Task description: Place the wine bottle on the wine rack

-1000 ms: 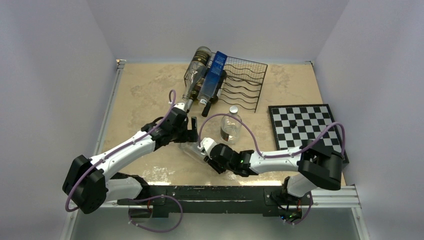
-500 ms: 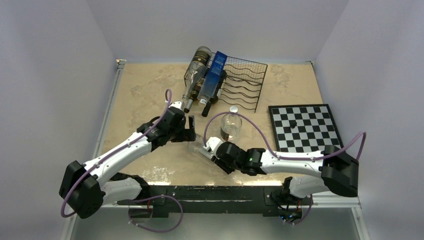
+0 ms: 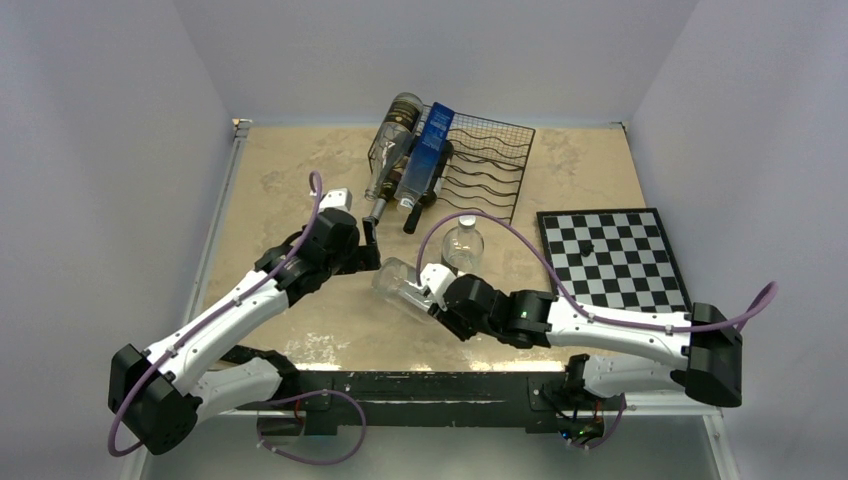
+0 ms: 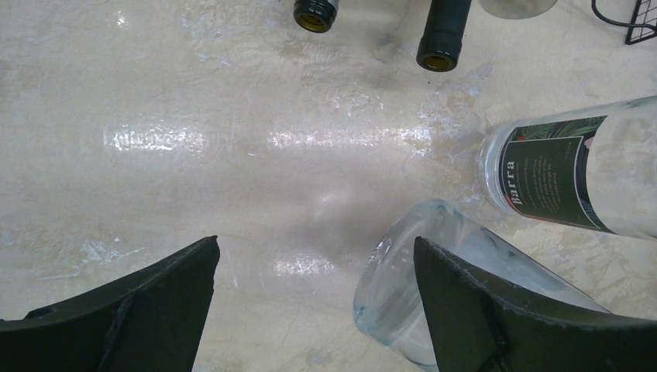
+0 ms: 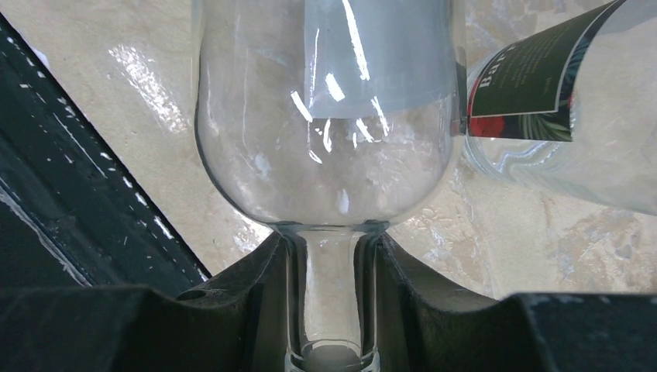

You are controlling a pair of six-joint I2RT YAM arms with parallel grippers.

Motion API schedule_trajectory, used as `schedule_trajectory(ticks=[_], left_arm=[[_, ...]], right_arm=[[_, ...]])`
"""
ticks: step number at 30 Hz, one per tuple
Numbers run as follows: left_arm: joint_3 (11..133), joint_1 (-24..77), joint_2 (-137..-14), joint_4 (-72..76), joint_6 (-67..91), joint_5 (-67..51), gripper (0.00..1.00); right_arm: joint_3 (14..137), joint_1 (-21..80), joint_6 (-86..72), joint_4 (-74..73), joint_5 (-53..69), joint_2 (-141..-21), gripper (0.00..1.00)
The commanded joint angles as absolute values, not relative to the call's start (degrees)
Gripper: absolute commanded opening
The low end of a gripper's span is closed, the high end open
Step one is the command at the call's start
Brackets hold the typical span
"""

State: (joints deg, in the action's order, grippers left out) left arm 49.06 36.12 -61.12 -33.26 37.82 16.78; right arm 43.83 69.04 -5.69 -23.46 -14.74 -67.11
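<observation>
A clear glass wine bottle (image 3: 400,285) lies tilted near the middle of the table, base pointing left. My right gripper (image 3: 434,292) is shut on its neck (image 5: 329,291), and the bottle's body (image 5: 325,116) fills the right wrist view. My left gripper (image 3: 368,243) is open just beyond the bottle's base (image 4: 399,291). Its jaws (image 4: 316,244) hold nothing, and the right-hand finger (image 4: 496,310) overlaps the base. The black wire wine rack (image 3: 487,165) stands at the back with two dark bottles (image 3: 398,150) in its left cradles.
A second clear bottle with a dark label (image 3: 462,245) stands right beside the held one (image 4: 569,174) (image 5: 558,93). The racked bottles' mouths (image 4: 315,12) stick out toward my left gripper. A chessboard (image 3: 610,255) lies at the right.
My right arm has lifted the clear bottle higher. The left gripper has drawn back toward the rack side, staying open.
</observation>
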Motion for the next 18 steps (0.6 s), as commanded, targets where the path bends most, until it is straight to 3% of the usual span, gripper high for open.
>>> schedule_trajectory(ticks=[1, 4, 9, 13, 18], left_arm=[[51.3, 35.6, -59.2, -33.9, 37.0, 20.1, 0.99], [51.5, 35.6, -57.7, -35.7, 38.8, 23.5, 0.99], [51.5, 35.6, -48.0, -40.3, 46.2, 39.0, 0.99], [50.5, 35.6, -39.6, -34.3, 40.3, 41.3, 0.99], [54.3, 35.7, -40.1, -35.2, 37.1, 42.9, 0.99]], right_arm=[[50.9, 68.9, -5.4, -14.4, -19.0, -61.1, 0.00], [52.1, 68.9, -5.1, -15.1, -19.5, -58.9, 0.00], [55.0, 68.9, -4.4, -16.4, -21.5, -55.4, 0.00], [58.3, 68.8, -2.8, -16.7, -23.4, -54.0, 0.00], [63.8, 67.4, -0.5, -16.9, -25.6, -54.4, 0.00]])
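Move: The clear bottle is already off the table, its neck in my right hand. From that hand the wine rack's free slots lie about 28 cm ahead and 10 cm to the right, some 5 cm lower. The standing capped bottle is about 11 cm ahead and 6 cm right at my height; the racked blue bottle is roughly 30 cm ahead, 2 cm left and slightly lower. From my empty left hand those free slots are some 17 cm ahead, 23 cm right and 9 cm down. I keep my grip on the clear bottle's neck and go on lifting it with my right hand, about 11 cm nearly straight up beside the capped bottle, tipping and rolling the hand some 10 degrees each. My open left hand draws away from the bottle, up and to the left, its fingers tipping up and turning counter-clockwise. ##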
